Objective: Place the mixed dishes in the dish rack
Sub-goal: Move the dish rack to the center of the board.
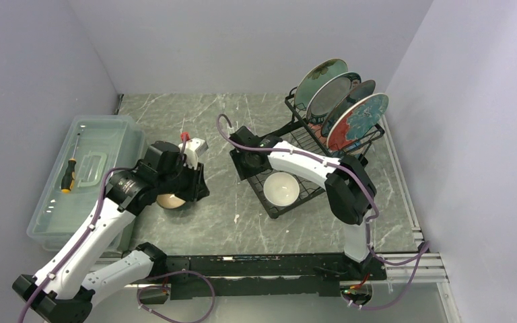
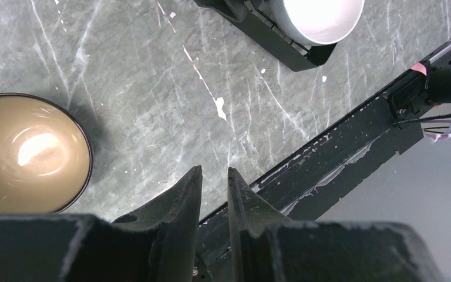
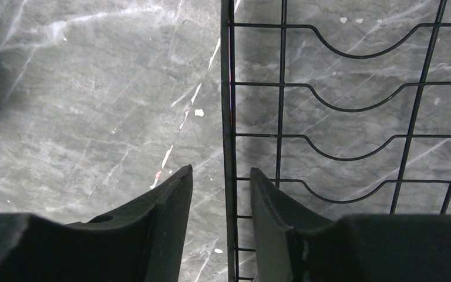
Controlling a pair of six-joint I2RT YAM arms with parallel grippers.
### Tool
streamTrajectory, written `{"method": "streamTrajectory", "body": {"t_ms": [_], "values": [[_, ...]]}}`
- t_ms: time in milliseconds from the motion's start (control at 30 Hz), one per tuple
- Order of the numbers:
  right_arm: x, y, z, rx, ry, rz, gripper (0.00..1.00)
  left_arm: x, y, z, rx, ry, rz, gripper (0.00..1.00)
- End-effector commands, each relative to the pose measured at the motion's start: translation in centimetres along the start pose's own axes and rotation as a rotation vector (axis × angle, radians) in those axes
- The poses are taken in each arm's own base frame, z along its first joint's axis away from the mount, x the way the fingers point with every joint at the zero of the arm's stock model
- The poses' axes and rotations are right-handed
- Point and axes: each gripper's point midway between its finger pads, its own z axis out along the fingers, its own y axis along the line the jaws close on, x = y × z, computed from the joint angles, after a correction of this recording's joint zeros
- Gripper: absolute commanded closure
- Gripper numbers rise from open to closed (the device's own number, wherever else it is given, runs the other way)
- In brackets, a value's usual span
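The black wire dish rack [image 1: 301, 142] stands at the back right, with several plates upright in its slots, among them a mint-green one [image 1: 320, 77] and a red one [image 1: 357, 122]. A white bowl [image 1: 281, 188] sits in its low front tier. A brown bowl [image 1: 170, 201] rests on the table, partly under my left gripper [image 1: 190, 188]. In the left wrist view that bowl [image 2: 29, 154] lies left of the left gripper [image 2: 214, 173], whose jaws stand slightly apart and hold nothing. My right gripper [image 3: 220, 173] is open, its fingers astride the rack's edge bar [image 3: 229, 88] without touching it.
A clear plastic box [image 1: 87, 138] holding a screwdriver [image 1: 69, 176] sits at the left, against the wall. The black mounting rail [image 2: 352, 147] runs along the table's near edge. Grey walls close in the left, back and right.
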Motion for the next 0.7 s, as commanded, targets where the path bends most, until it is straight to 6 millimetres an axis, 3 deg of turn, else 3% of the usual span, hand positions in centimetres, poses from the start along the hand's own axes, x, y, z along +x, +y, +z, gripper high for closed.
{"method": "streamTrajectory", "body": {"t_ms": [0,133,400,667], "values": [[0.1,0.9,-0.5,-0.025,-0.017,-0.043,0.61,-0.9,-0.9,-0.2,0.043,-0.046,-0.012,0.71],[1.0,0.9,-0.2,-0.020,0.003,-0.065,0.70,-0.7,-1.3,-0.1,0.062,-0.040,-0.029,0.71],[2.2,1.1,-0.4,-0.033,0.014,-0.097,1.00,-1.0,-1.2,-0.5,0.051,-0.046,-0.031,0.71],[3.9,2.6,-1.8,-0.099,-0.009,-0.164,1.00,-2.1,-1.8,-1.2,0.067,-0.072,-0.026,0.71]]}}
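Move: The dish rack's left long rim already runs between the right hand's open fingertips, about 2 cm below them. The tray's middle is some 18 cm to the right and 1 cm ahead. The white bowl in the tray stands about 12 cm right and 5 cm back, roughly level; the standing plates are about 29 cm right, 16 cm ahead and 15 cm higher. From the left hand the rim's grip point is some 10 cm right, 5 cm ahead and 15 cm below. Down and slightly back along the dish rack's left rim, the right hand sinks about 2 cm and draws back some 1.5 cm, edging a little right, while its half-open fingers close fully and pinch the thin rim between the tips. The wrist barely turns, about 5 degrees. ##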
